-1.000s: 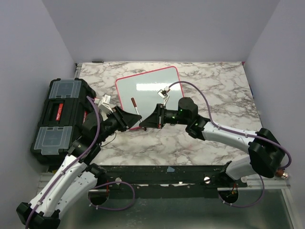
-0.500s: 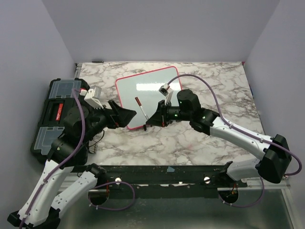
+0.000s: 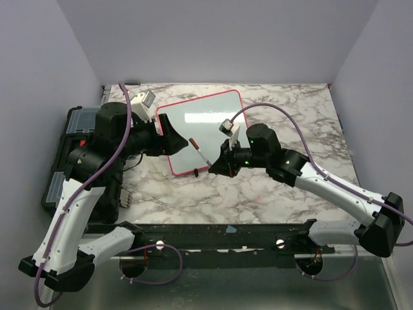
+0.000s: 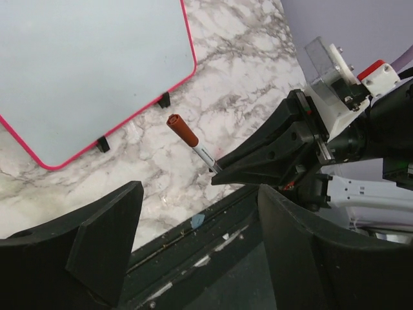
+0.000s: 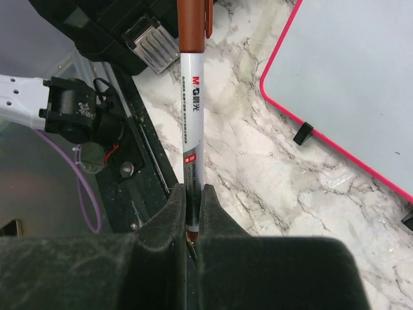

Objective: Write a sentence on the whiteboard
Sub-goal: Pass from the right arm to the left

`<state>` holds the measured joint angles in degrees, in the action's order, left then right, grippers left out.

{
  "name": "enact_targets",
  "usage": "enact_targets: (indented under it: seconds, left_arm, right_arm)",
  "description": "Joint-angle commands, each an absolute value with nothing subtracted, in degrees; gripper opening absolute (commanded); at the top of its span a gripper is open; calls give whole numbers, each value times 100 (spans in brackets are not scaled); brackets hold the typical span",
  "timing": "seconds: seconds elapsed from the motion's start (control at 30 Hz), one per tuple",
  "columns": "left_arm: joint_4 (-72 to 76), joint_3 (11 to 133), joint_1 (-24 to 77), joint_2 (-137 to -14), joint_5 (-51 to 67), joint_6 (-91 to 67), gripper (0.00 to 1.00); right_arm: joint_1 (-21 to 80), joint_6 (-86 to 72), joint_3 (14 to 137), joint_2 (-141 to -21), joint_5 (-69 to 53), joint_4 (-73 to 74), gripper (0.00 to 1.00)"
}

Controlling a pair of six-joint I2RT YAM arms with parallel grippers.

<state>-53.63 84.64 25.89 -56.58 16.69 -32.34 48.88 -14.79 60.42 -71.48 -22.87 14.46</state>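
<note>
The whiteboard [image 3: 206, 126], glossy grey-white with a red-pink frame, lies on the marble table; it also shows in the left wrist view [image 4: 84, 64] and the right wrist view [image 5: 361, 84]. My right gripper [image 3: 217, 165] is shut on the lower end of a white marker [image 3: 202, 154] with a brown-red cap, just off the board's near edge. In the right wrist view the marker [image 5: 191, 97] stands straight out from the gripper [image 5: 192, 200]. My left gripper [image 3: 175, 139] hovers open and empty over the board's left edge, apart from the marker [image 4: 193, 139].
A black toolbox [image 3: 58, 184] sits at the table's left edge, partly hidden by the left arm. Small black clips [image 3: 195, 172] stick out under the board's near edge. A black rail [image 3: 226, 236] runs along the table's front.
The left gripper has opened, let go of the marker and lifted. The right gripper has shifted right with the marker in it.
</note>
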Motion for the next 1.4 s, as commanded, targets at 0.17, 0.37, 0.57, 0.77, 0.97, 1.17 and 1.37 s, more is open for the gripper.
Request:
enact_targets:
  seconds: [0.17,0.37,0.57,0.77,0.97,1.17,1.37]
  left_arm:
    - [-5541,8518,2032,-6159,3683,-3330,64]
    - [-5545,8646,2021,-6434,3706,-3510,61]
    - [-5432,8568,2021,-6568,3823,-3583,55]
    - [-5360,8532,2021,-6705,3911,-3710,51]
    - [-5255,8507,2021,-6765,4054,-3788,45]
    - [-5587,8604,2021,-6820,3864,-3635,37]
    - [-5638,8436,2021,-6743,3910,-3636,31]
  right_arm:
    - [5025,-893,6117,-6719,-2160,1520,1]
    - [5030,-710,6289,-6731,-2258,1615,1]
    - [5045,-564,6511,-6829,-2265,1874,1]
    - [5099,-444,6623,-6853,-2274,1935,1]
    - [5229,-259,6731,-6938,-2272,2038,1]
    - [5318,-89,6810,-7017,-2131,2098,1]
    - [5391,-57,6881,-7109,-2066,2092,1]
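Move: The right hand grips the marker by its lower end; its middle is about 3 cm ahead, 2 cm left and 2 cm above that hand. From the open left hand the marker's cap is some 4 cm ahead, 4 cm right and 8 cm below, its middle about 1 cm back, 8 cm right and 12 cm below. The whiteboard's middle is roughly 25 cm ahead of the left hand, 6 cm right and 36 cm below. The left gripper is about 3 cm ahead, 9 cm left and 13 cm above the right hand. With the left fingers narrowing from wide to about a third open, they come to straddle the marker's cap, a squeeze not yet visible; the hand travels about 4 cm right and 3 cm down, tipping its fingers some 20 degrees downward and turning slightly clockwise. The right hand keeps its pinch and lifts the marker 3–4 cm to meet it, then eases back slightly, rolling the cap end up and back. ##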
